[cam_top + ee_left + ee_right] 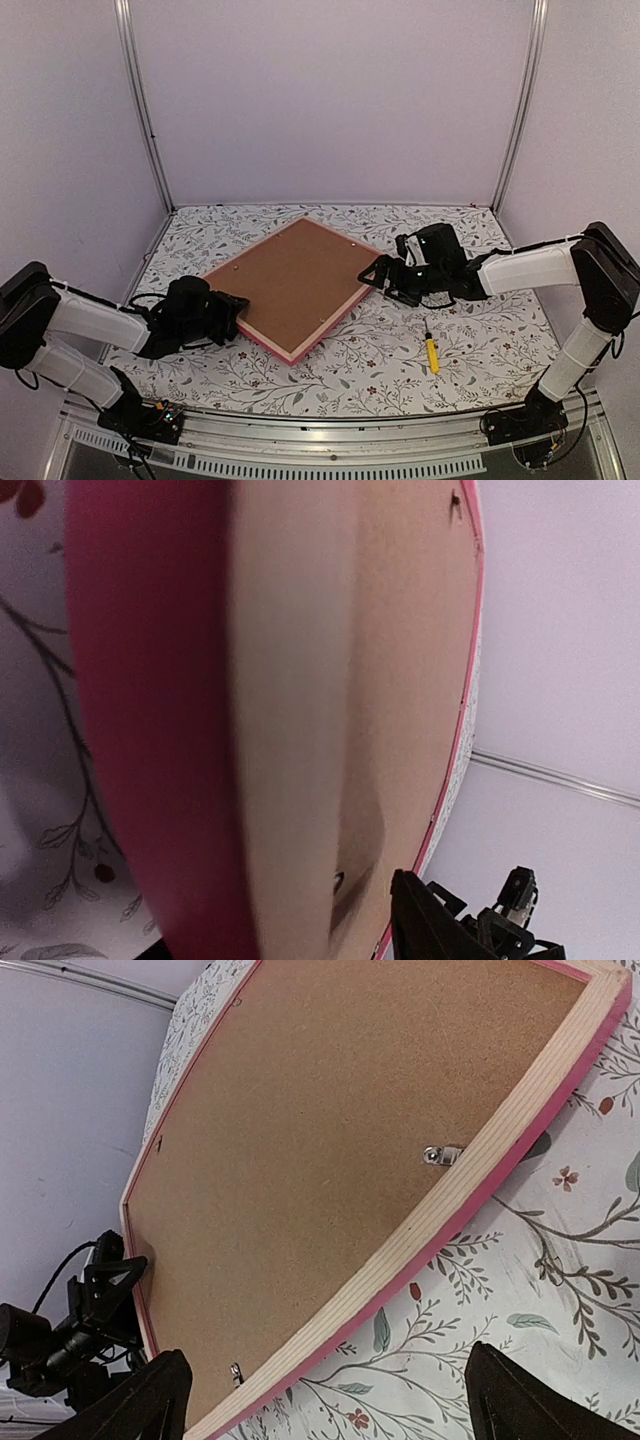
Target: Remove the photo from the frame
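Note:
The frame point(330, 328) lies face down on the floral table, showing its pink border and pale wood back point(480, 1175). A brown backing board point(290, 285) fills it, held by small metal clips point(441, 1154). The photo is hidden under the board. My left gripper point(238, 312) is at the middle of the frame's front-left side. The pink edge point(150, 730) fills the left wrist view, where only one finger point(430, 925) shows, so its state is unclear. My right gripper point(383, 272) is at the frame's right corner, open wide point(330, 1410), with nothing between its fingers.
A small yellow-handled tool point(431, 352) lies on the table to the right of the frame, near the right arm. Pale walls with metal posts enclose the table at the back and sides.

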{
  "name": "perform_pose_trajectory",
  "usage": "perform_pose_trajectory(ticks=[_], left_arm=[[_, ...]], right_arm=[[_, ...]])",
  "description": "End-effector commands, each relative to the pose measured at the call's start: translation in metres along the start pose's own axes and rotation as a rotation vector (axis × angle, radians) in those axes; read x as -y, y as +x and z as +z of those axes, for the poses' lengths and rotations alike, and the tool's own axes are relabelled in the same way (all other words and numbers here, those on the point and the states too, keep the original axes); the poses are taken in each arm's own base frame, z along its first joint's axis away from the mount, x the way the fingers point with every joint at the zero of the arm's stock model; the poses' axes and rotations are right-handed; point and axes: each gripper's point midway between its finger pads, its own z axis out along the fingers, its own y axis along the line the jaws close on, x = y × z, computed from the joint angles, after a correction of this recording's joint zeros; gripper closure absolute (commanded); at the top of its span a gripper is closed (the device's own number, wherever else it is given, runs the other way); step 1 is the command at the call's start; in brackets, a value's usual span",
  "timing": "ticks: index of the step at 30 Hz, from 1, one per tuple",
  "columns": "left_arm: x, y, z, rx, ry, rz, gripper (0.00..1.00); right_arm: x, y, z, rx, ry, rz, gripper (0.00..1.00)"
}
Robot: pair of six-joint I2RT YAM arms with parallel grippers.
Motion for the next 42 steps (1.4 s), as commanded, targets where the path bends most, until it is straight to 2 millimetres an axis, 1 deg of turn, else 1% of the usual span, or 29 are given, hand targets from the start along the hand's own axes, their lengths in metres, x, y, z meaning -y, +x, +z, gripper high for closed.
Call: perform_pose_trajectory(ticks=[1,3,4,5,10,12,13,16,20,23,25,27,28,29,31,33,37,40,42], left_arm=[[-0.019,0.008,-0.001,-0.058,-0.084,0.018,0.43],[-0.022,0.007,-0.002,-0.061,-0.107,0.058,0.35],[-0.026,0.007,-0.003,-0.061,-0.136,0.084,0.32],[-0.027,0.006,-0.004,-0.062,-0.15,0.11,0.26],[-0.025,0.004,-0.011,-0.077,-0.222,0.27,0.07],[-0.02,0.004,-0.014,-0.089,-0.241,0.344,0.02],[-0.021,0.003,-0.017,-0.094,-0.266,0.385,0.01],[-0.011,-0.001,-0.022,-0.108,-0.303,0.504,0.01],[0.01,-0.007,-0.026,-0.103,-0.323,0.639,0.01],[0.025,-0.02,-0.023,-0.081,-0.331,0.719,0.01],[0.038,-0.033,-0.018,-0.062,-0.325,0.75,0.01],[0.052,-0.051,-0.012,-0.034,-0.315,0.775,0.01],[0.056,-0.06,-0.006,-0.03,-0.313,0.785,0.01],[0.064,-0.067,0.001,-0.03,-0.296,0.79,0.01],[0.071,-0.086,0.012,-0.013,-0.29,0.792,0.01],[0.076,-0.099,0.026,-0.016,-0.268,0.789,0.01],[0.075,-0.128,0.052,-0.011,-0.259,0.769,0.01],[0.07,-0.142,0.069,-0.028,-0.246,0.755,0.01],[0.064,-0.147,0.083,-0.056,-0.241,0.749,0.01]], right_arm=[[0.004,0.01,0.008,-0.019,-0.021,0.037,0.01],[0.009,0.011,0.009,-0.018,-0.011,0.045,0.01],[0.01,0.012,0.009,-0.019,-0.006,0.047,0.01],[0.011,0.013,0.009,-0.018,-0.003,0.049,0.01],[0.019,0.017,0.009,-0.019,0.019,0.052,0.01],[0.022,0.018,0.009,-0.019,0.031,0.05,0.01],[0.024,0.018,0.009,-0.02,0.037,0.049,0.01],[0.027,0.018,0.008,-0.02,0.056,0.036,0.01],[0.03,0.017,0.006,-0.014,0.081,0.019,0.01],[0.03,0.014,0.005,-0.006,0.091,0.008,0.01],[0.029,0.013,0.005,-0.005,0.094,0.0,0.01],[0.03,0.012,0.005,-0.005,0.103,-0.004,0.01],[0.03,0.012,0.005,-0.006,0.105,-0.007,0.01],[0.03,0.012,0.005,-0.005,0.106,-0.008,0.01],[0.029,0.011,0.005,-0.005,0.107,-0.01,0.01],[0.028,0.01,0.006,-0.008,0.106,-0.013,0.01],[0.027,0.007,0.011,-0.007,0.11,-0.02,0.01],[0.025,0.004,0.014,-0.005,0.113,-0.028,0.01],[0.026,0.003,0.018,-0.009,0.117,-0.031,0.01]])
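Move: The picture frame lies face down, its near-left side still propped between the left hand's half-open fingers; its middle is roughly 6 cm ahead, 11 cm right and 3 cm below that hand. The clip on its far-left side is about 11 cm ahead, 3 cm left, 4 cm lower. From the right hand, the nearest clip is some 3 cm ahead, 4 cm left, 6 cm below, the next clip 5 cm back and 11 cm left, and the screwdriver 15 cm back, 12 cm right, 9 cm down. The frame's near-left side is let down and released: the left hand sinks about 3 cm, drawing slightly back as its fingers spread wide, then rises and swings about 15 cm forward and some 7 cm left, around the left corner to above the far-left side's clip, rolling its left side up about 40 degrees. The open right hand settles about 3 cm lower over the near-right side. ##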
